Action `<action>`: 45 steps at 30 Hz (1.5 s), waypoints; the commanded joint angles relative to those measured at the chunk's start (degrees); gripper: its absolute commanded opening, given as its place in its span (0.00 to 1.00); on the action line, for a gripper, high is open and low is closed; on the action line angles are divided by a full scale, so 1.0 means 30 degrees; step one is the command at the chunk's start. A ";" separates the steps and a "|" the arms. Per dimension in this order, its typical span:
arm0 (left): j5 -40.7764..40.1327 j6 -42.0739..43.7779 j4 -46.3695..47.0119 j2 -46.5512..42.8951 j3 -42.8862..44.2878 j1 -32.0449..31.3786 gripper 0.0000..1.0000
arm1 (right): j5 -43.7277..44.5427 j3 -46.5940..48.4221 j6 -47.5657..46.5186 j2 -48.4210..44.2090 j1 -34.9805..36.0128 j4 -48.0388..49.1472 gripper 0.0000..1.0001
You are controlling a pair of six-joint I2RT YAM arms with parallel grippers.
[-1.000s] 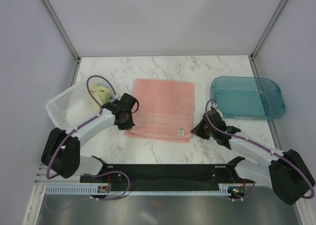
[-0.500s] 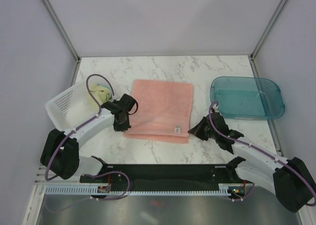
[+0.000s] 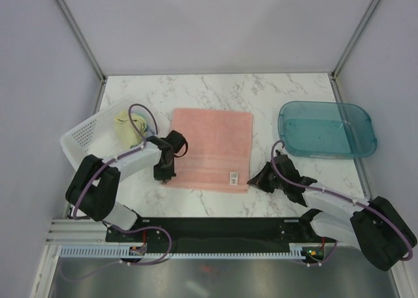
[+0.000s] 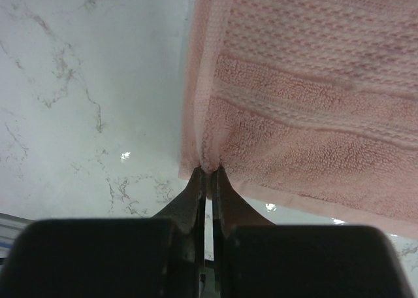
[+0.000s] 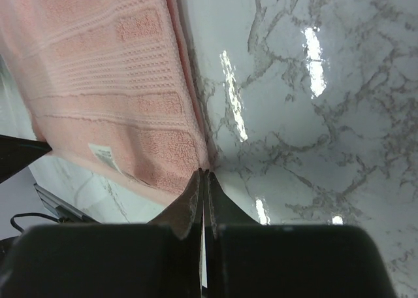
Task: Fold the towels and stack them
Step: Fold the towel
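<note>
The salmon-pink towel [image 3: 210, 148] lies flat on the marble table, its small tag [image 3: 233, 176] near the front right corner. My left gripper [image 3: 164, 176] is shut on the towel's front left corner; in the left wrist view the tips [image 4: 209, 170] pinch a fold of terry cloth [image 4: 313, 82]. My right gripper [image 3: 253, 182] is shut on the right edge by the front corner, and its tips [image 5: 204, 174] meet the cloth [image 5: 104, 69] just past the tag [image 5: 103, 155]. A pale-yellow towel [image 3: 127, 129] sits bunched in the basket.
A white perforated basket [image 3: 85, 138] stands at the left, right behind the left arm. A teal translucent tray [image 3: 326, 129] sits at the back right. The black base rail [image 3: 209, 232] runs along the table's near edge.
Both grippers have pulled back toward the near edge, and the pink towel has slid with them, nearer and slightly left. The left arm has folded in closer to the basket.
</note>
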 commanded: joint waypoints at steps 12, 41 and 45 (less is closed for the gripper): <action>0.2926 -0.3472 0.3487 0.0710 -0.0674 -0.3733 0.02 | 0.1412 0.0475 -0.4289 -0.1547 -0.4519 -0.4324 0.00; 0.0440 -0.3532 0.0301 0.1033 -0.0087 -0.4408 0.02 | -0.2868 -0.1575 -0.4149 -0.4244 -0.5814 -0.3623 0.00; 0.0058 -0.3444 0.0330 0.0975 -0.0352 -0.4379 0.02 | -0.3565 -0.1926 -0.3829 -0.3951 -0.5785 -0.3099 0.00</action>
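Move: Both hands already pinch the pink towel's near corners just above the table. Its middle lies about 13 cm ahead and 17 cm right of the left hand, and about 14 cm ahead and 17 cm left of the right hand. The towel's white label is some 7 cm left of the right hand and 1 cm ahead; the teal bin is roughly 22 cm ahead and 33 cm right of the right hand. Pinching the towel's near corners, both hands slide right about 8 cm, rise some 6 cm, then lower backwards. ##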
